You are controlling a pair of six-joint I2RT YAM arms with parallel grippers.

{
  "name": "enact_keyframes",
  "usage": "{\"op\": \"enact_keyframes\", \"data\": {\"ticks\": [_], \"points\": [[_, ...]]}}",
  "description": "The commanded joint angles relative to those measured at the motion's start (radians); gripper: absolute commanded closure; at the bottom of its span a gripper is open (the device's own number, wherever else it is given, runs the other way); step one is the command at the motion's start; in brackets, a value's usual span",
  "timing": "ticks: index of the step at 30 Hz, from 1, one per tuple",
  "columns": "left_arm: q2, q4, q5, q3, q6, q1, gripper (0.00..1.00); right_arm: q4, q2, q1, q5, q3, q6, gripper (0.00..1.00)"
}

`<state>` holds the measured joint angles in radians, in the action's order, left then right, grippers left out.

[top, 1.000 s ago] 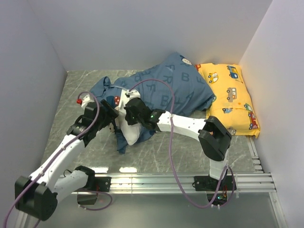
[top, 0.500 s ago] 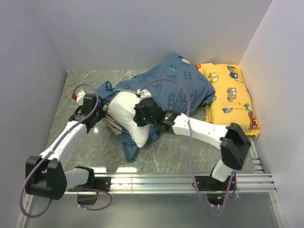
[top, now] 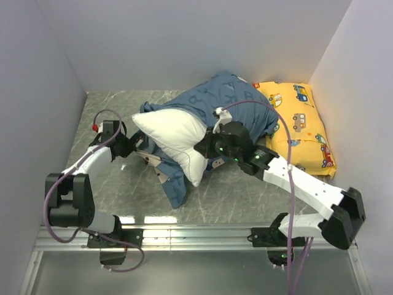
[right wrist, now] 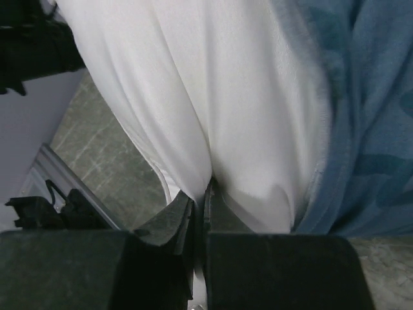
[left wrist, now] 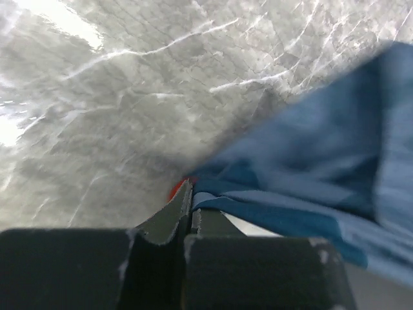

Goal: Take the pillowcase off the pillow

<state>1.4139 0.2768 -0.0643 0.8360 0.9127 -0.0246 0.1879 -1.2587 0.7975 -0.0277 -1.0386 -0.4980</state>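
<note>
The white pillow (top: pixel 172 136) sticks out to the left of the dusty-blue pillowcase (top: pixel 228 101), which still covers its far right end. A loose flap of the case hangs below the pillow toward the table's front. My left gripper (top: pixel 135 147) is at the case's left edge, shut on a fold of the blue pillowcase (left wrist: pixel 303 161), pinched between the fingertips of the left gripper (left wrist: pixel 191 201). My right gripper (top: pixel 204 149) is shut on a pinch of the white pillow (right wrist: pixel 193 84); the fabric bunches at the right gripper (right wrist: pixel 205 194), with the pillowcase (right wrist: pixel 377 123) beside it.
A smaller yellow car-print pillow (top: pixel 299 126) lies against the right wall, touching the blue case. Grey marble tabletop (top: pixel 104 104) shows at the left and front. White walls close in on three sides. A metal rail (top: pixel 202 233) runs along the near edge.
The left gripper has moved left and shut on the pillowcase's edge. The right gripper has pulled the pillow to the right and up, so more white pillow now shows outside the case.
</note>
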Motion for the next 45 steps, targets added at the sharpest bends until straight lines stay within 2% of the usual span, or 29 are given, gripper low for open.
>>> {"op": "enact_keyframes", "data": {"ticks": [1, 4, 7, 10, 11, 14, 17, 23, 27, 35, 39, 41, 45], "points": [[0.045, -0.119, -0.138, 0.040, -0.008, 0.087, 1.00, 0.061, 0.137, -0.070, 0.020, 0.023, 0.010, 1.00], [0.060, -0.143, -0.112, 0.049, 0.005, 0.087, 1.00, 0.071, 0.154, -0.078, -0.014, 0.025, 0.012, 1.00], [0.057, -0.178, -0.028, 0.046, -0.003, 0.075, 0.98, 0.039, 0.133, -0.078, -0.092, 0.002, 0.000, 1.00], [0.008, -0.246, 0.053, 0.002, 0.006, 0.055, 0.77, 0.039, 0.066, -0.078, -0.165, -0.086, -0.011, 1.00], [-0.009, -0.258, 0.055, -0.006, 0.011, 0.055, 0.60, 0.027, 0.049, -0.080, -0.179, -0.104, -0.022, 1.00], [-0.078, -0.248, 0.118, -0.015, 0.034, 0.066, 0.33, 0.034, -0.027, -0.089, -0.222, -0.199, -0.031, 1.00], [-0.127, -0.199, 0.139, 0.029, 0.035, 0.101, 0.23, 0.010, -0.080, -0.106, -0.296, -0.254, -0.062, 1.00], [-0.223, -0.038, 0.104, 0.135, 0.028, 0.173, 0.13, -0.002, -0.179, -0.124, -0.370, -0.351, -0.099, 1.00], [-0.254, -0.018, 0.207, 0.170, 0.029, 0.248, 0.10, -0.048, -0.218, -0.132, -0.409, -0.363, -0.134, 1.00], [-0.363, -0.039, 0.383, 0.198, 0.002, 0.238, 0.09, -0.099, -0.370, -0.132, -0.452, -0.500, -0.204, 1.00], [-0.441, 0.040, 0.311, 0.187, -0.024, 0.102, 0.07, -0.139, -0.470, -0.129, -0.492, -0.636, -0.257, 1.00], [-0.464, 0.059, 0.245, 0.152, -0.011, -0.004, 0.06, -0.143, -0.525, -0.123, -0.488, -0.681, -0.273, 1.00], [-0.561, -0.002, 0.219, 0.019, 0.047, -0.135, 0.01, -0.176, -0.629, -0.103, -0.480, -0.780, -0.323, 1.00]]}}
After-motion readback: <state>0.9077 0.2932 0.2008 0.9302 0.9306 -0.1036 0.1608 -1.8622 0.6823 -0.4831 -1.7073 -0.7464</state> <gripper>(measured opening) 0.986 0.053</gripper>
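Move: My left hand still pinches the pillowcase edge. The white pillow's middle is about 13 cm to its right, 2 cm back and 4 cm higher; the bunched pillowcase is 28 cm right and 11 cm ahead, and its loose flap 12 cm right and 13 cm back. From my right hand, which holds the pillow's near right side, the pillow's middle is roughly 9 cm left, 5 cm ahead and 8 cm lower. I open my left hand, let go of the pillowcase edge and lift about 20 cm, drifting left and then swinging back right and towards me, fingers tilting up some 30 degrees, to end wide open facing the white pillow. My right hand keeps its pinch on the pillow; after a small dip back and right, it carries it left and forward and a little up, rolling slightly. ##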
